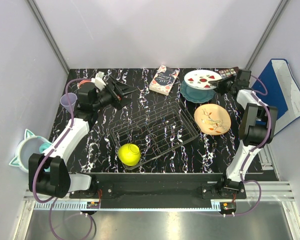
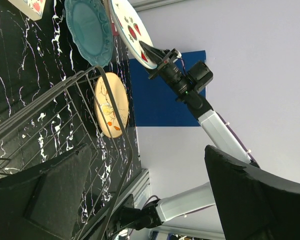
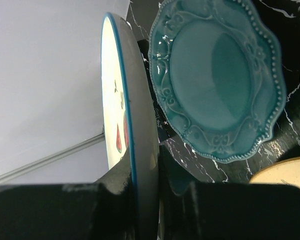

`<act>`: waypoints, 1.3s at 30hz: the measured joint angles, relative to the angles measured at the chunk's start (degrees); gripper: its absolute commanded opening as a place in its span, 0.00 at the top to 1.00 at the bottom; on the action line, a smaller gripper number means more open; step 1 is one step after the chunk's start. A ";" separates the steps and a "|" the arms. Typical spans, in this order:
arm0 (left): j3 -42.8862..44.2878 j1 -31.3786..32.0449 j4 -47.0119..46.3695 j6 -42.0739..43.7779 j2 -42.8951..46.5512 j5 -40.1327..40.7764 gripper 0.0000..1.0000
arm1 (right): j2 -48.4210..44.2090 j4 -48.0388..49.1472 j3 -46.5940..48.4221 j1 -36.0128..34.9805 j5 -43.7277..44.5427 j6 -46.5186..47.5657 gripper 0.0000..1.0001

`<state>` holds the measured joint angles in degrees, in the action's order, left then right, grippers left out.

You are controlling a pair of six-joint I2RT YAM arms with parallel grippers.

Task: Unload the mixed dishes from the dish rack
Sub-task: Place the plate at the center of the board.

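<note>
The dish rack (image 1: 157,131), a dark wire basket, sits mid-table with a yellow-green bowl (image 1: 129,154) in its near-left corner. My right gripper (image 1: 221,82) is shut on the rim of the white red-spotted plate (image 1: 202,78), held tilted over the teal scalloped plate (image 1: 197,93). The right wrist view shows that rim (image 3: 140,125) pinched between the jaws, with the teal plate (image 3: 215,80) beside it. The peach branch-patterned plate (image 1: 212,119) lies right of the rack. A lilac cup (image 1: 68,101) stands at the table's left edge. My left gripper (image 1: 121,91) is open and holds nothing, back left of the rack.
A patterned box (image 1: 164,80) lies at the back. A blue folder (image 1: 285,95) leans beyond the right edge. The mint cat-eared bowl (image 1: 27,150) sits off the table's left side. In the left wrist view, rack wires (image 2: 90,100) and the peach plate (image 2: 111,104) show.
</note>
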<state>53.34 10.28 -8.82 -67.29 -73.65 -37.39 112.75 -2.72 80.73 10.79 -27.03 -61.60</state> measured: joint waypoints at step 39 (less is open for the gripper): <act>-0.20 0.13 2.80 2.82 -2.67 0.17 0.01 | 16.46 -4.02 12.72 -2.51 -0.90 7.76 0.42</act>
<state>53.15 10.41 -6.02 -64.47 -76.31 -37.21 129.21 -6.74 93.45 8.27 -27.92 -53.84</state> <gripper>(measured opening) 0.985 0.530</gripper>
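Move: The right hand already holds the watermelon plate by its right rim; the teal plate it is being taken to lies about 9 cm to the left, 1 cm ahead and some 11 cm below. The beige plate is roughly 17 cm back and 1 cm right, the dark-covered book about 30 cm left and 8 cm ahead, both about as far down. From the left hand, the teal plate lies some 39 cm right, 10 cm ahead and 26 cm down. Right lowers the watermelon plate about 8 cm, edging forward, onto the teal plate and opens; left sinks slightly. ##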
